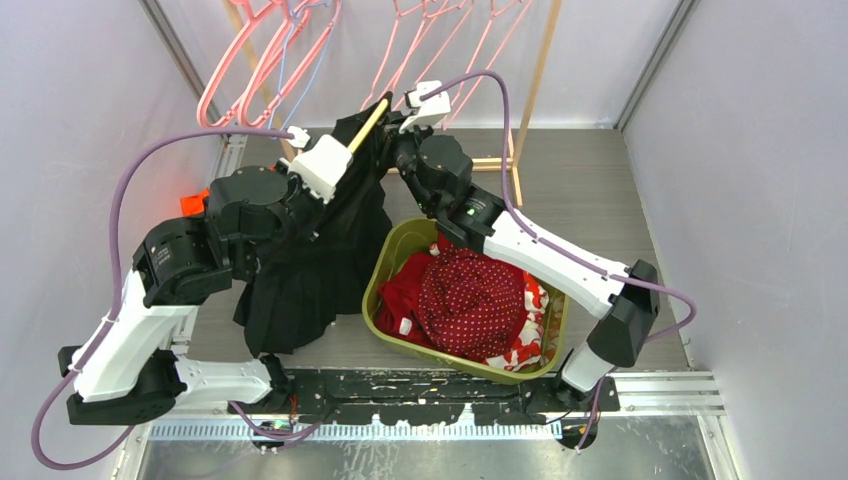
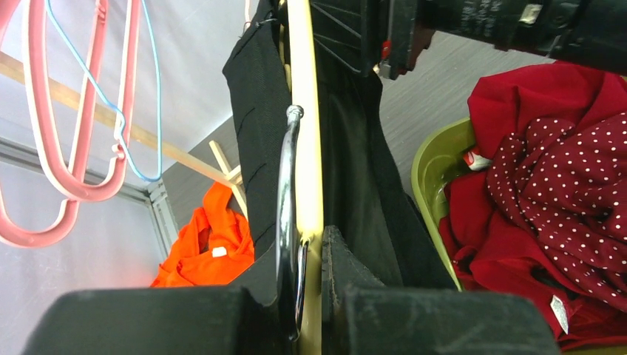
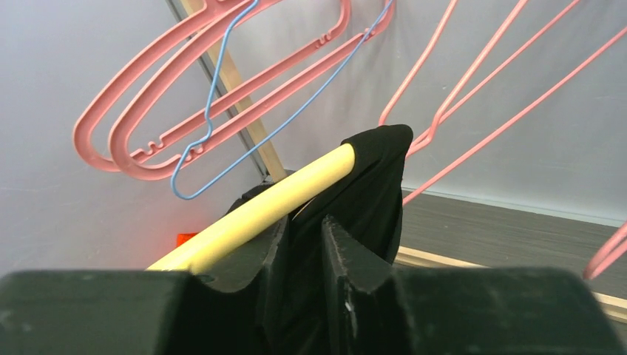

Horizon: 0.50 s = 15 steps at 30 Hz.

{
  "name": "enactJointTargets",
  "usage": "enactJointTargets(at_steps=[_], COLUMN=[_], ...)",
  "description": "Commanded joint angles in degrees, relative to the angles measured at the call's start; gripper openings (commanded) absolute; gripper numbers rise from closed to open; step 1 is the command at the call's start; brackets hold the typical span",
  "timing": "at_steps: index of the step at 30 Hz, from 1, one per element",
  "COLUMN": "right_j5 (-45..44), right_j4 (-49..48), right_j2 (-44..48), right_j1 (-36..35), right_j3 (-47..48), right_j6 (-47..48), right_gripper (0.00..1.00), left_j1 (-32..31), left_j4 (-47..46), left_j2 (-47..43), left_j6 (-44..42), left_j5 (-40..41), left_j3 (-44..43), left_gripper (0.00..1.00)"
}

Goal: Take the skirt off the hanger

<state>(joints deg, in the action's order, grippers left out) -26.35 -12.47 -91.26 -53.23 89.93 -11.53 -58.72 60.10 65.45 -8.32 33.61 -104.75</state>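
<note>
A black skirt (image 1: 315, 265) hangs from a pale yellow wooden hanger (image 1: 368, 125) held tilted above the table. My left gripper (image 1: 335, 160) is shut on the hanger; in the left wrist view its pads pinch the yellow bar (image 2: 307, 133) beside the metal hook (image 2: 287, 185). My right gripper (image 1: 398, 135) is at the hanger's far end. In the right wrist view its fingers (image 3: 344, 248) stand close together with black skirt cloth (image 3: 373, 185) filling the gap, just under the yellow bar (image 3: 281, 200).
An olive basket (image 1: 385, 260) full of red clothes sits right of the skirt. Pink and blue empty hangers (image 1: 250, 70) hang on a wooden rack (image 1: 535, 80) at the back. An orange garment (image 2: 207, 244) lies at the left.
</note>
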Motion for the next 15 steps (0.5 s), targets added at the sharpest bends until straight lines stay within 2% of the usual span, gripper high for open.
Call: enactJointTargets(at_steps=[1,3,5,15], right_j5=[-3.5,-5.6,-7.6,-14.4], right_j4=[-3.7,-3.1,-2.9,-7.1], right_j2=[-1.4,-1.5,-1.1,3.3], right_j1=[-0.1,-0.1,0.0,0.2], right_j3=[5.0,5.5,5.3,1.8], right_j6=[2.4,3.7,5.6,15.5], right_gripper=[0.21,0.10,0.04,0.01], left_j1=[-0.4,-0.4,-0.4,-0.3], left_j4=[-2.9,-2.5,-2.1,-0.8], left_j2=[-1.4,-1.6,-1.7,-1.6], left_j6=[0.6,0.6,0.7,0.6], left_j5=[-0.7,0.1,0.4,1.8], left_j3=[-2.4,-2.4,-2.5,-3.2], left_gripper=[0.00,0.00,0.00,0.00])
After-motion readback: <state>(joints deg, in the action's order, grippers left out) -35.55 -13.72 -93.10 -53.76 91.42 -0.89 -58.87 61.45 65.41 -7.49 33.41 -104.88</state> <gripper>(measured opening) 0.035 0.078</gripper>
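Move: The right fingers are half open around the black skirt's waistband edge, about 2 cm ahead, 1 cm left, and level with them. The wooden hanger's tip is some 4 cm ahead, 1 cm left and 3 cm above; the nearer pink hangers are about 14 cm ahead, 6 cm right and slightly higher. From the left hand, which already holds the hanger, that edge lies roughly 13 cm ahead and 11 cm right, about level. The right fingers close on the skirt's waistband, then tug it about 2 cm right, turning some 10 degrees clockwise. ##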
